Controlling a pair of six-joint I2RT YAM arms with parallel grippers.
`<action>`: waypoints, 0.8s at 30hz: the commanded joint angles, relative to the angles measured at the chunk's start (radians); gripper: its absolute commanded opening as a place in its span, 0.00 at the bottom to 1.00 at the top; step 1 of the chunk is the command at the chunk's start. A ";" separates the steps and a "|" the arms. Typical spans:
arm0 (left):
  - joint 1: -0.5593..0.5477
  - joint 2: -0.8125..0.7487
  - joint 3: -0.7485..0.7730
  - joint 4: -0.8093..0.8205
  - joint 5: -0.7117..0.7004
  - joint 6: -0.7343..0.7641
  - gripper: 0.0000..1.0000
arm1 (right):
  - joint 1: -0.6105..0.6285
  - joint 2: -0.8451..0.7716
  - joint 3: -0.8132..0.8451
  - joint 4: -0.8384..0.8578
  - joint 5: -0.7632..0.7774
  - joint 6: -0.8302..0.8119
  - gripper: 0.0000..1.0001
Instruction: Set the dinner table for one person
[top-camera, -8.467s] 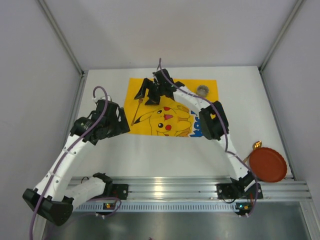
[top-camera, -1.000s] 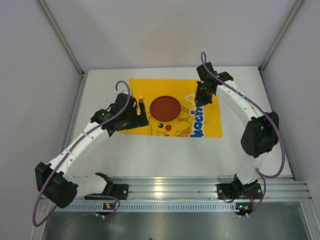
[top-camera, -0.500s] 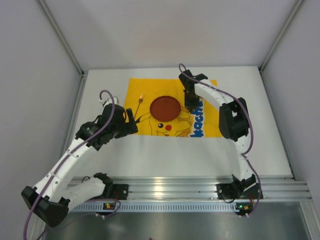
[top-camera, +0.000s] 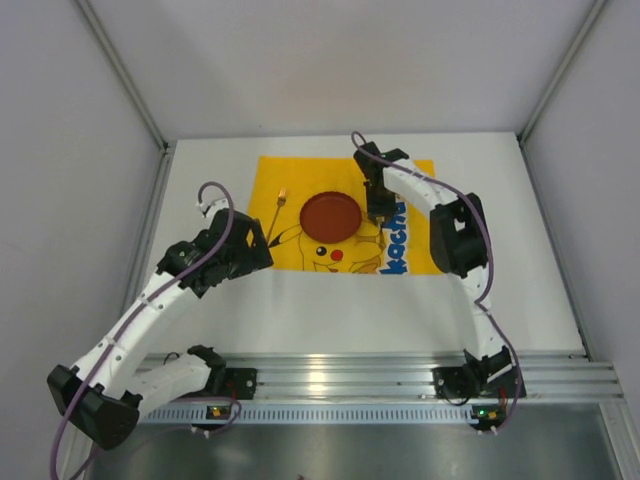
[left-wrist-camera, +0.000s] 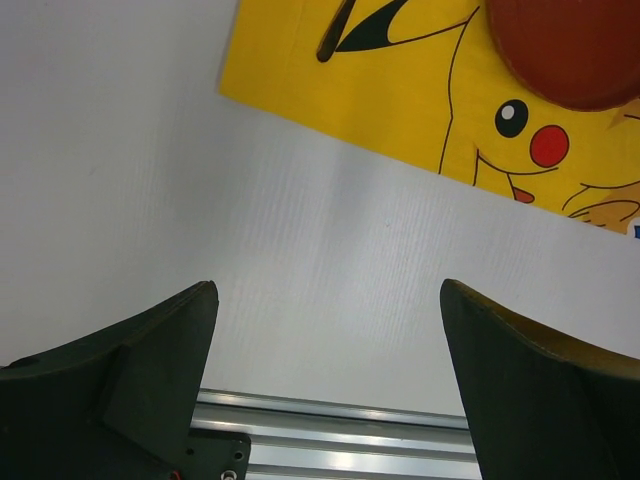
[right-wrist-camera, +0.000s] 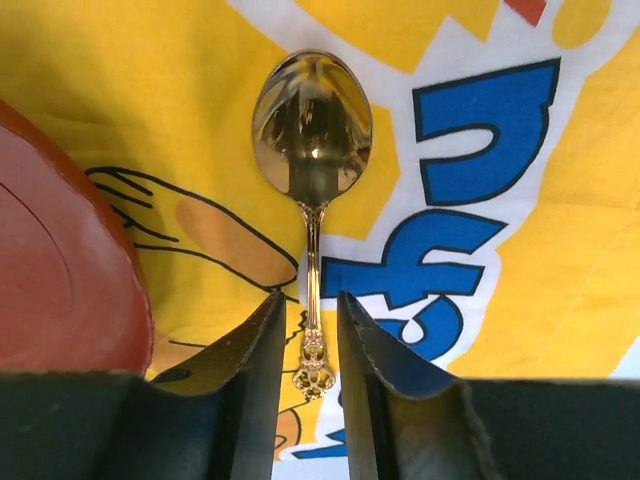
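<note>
The white dinner table (top-camera: 500, 290) carries a yellow cartoon mat (top-camera: 415, 255). A dark red plate (top-camera: 330, 215) sits in the middle of the mat, with a gold fork (top-camera: 277, 208) to its left. My right gripper (top-camera: 378, 210) hangs low just right of the plate. In the right wrist view a gold spoon (right-wrist-camera: 312, 120) lies flat on the mat. The gripper (right-wrist-camera: 311, 300) straddles its handle, fingers slightly apart with a gap on each side. The plate's rim (right-wrist-camera: 60, 270) is at left. My left gripper (left-wrist-camera: 325, 290) is wide open and empty over bare table (left-wrist-camera: 300, 200), off the mat's near left corner.
A ribbed aluminium rail (top-camera: 330, 380) runs along the near edge and shows in the left wrist view (left-wrist-camera: 340, 440). Grey walls close in the back and both sides of the table. The plate's edge (left-wrist-camera: 570, 50) shows at the top right of the left wrist view.
The plate went from the table's right edge onto the mat. In the last second my right gripper came in from the mat's far right beside the plate, and my left gripper drew back from the fork.
</note>
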 joint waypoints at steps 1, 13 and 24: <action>0.010 0.034 0.027 0.019 -0.027 0.012 0.98 | -0.006 -0.014 0.077 -0.009 0.026 -0.019 0.32; 0.185 0.135 0.122 0.153 -0.046 0.225 0.99 | -0.004 -0.387 -0.004 0.116 -0.016 -0.098 0.51; 0.348 0.098 -0.134 0.606 -0.151 0.363 0.99 | -0.001 -1.319 -0.935 0.782 0.099 -0.114 1.00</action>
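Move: The right hand is just above the freed spoon, its fingers parted either side of the handle; the spoon's middle lies about 3 cm ahead and 2 cm below. The red plate's middle is some 14 cm to this hand's left and 4 cm ahead; the glass cup stands about 15 cm ahead and 7 cm right. From the idle left hand the spoon lies roughly 21 cm ahead, 29 cm right and 17 cm down. The right hand spreads its fingers from about a quarter open to fully open around the spoon's handle and lifts away empty, easing up at first and then climbing fast by some 30 cm while it draws back about 10 cm and slightly right and its fingers tip up and forward by more than 50 degrees. The left hand, empty and wide open, dips a little and then swings some 13 cm forward and left, away from the spoon's side and over the bare table beside the mat, its fingers tilting up slightly. ##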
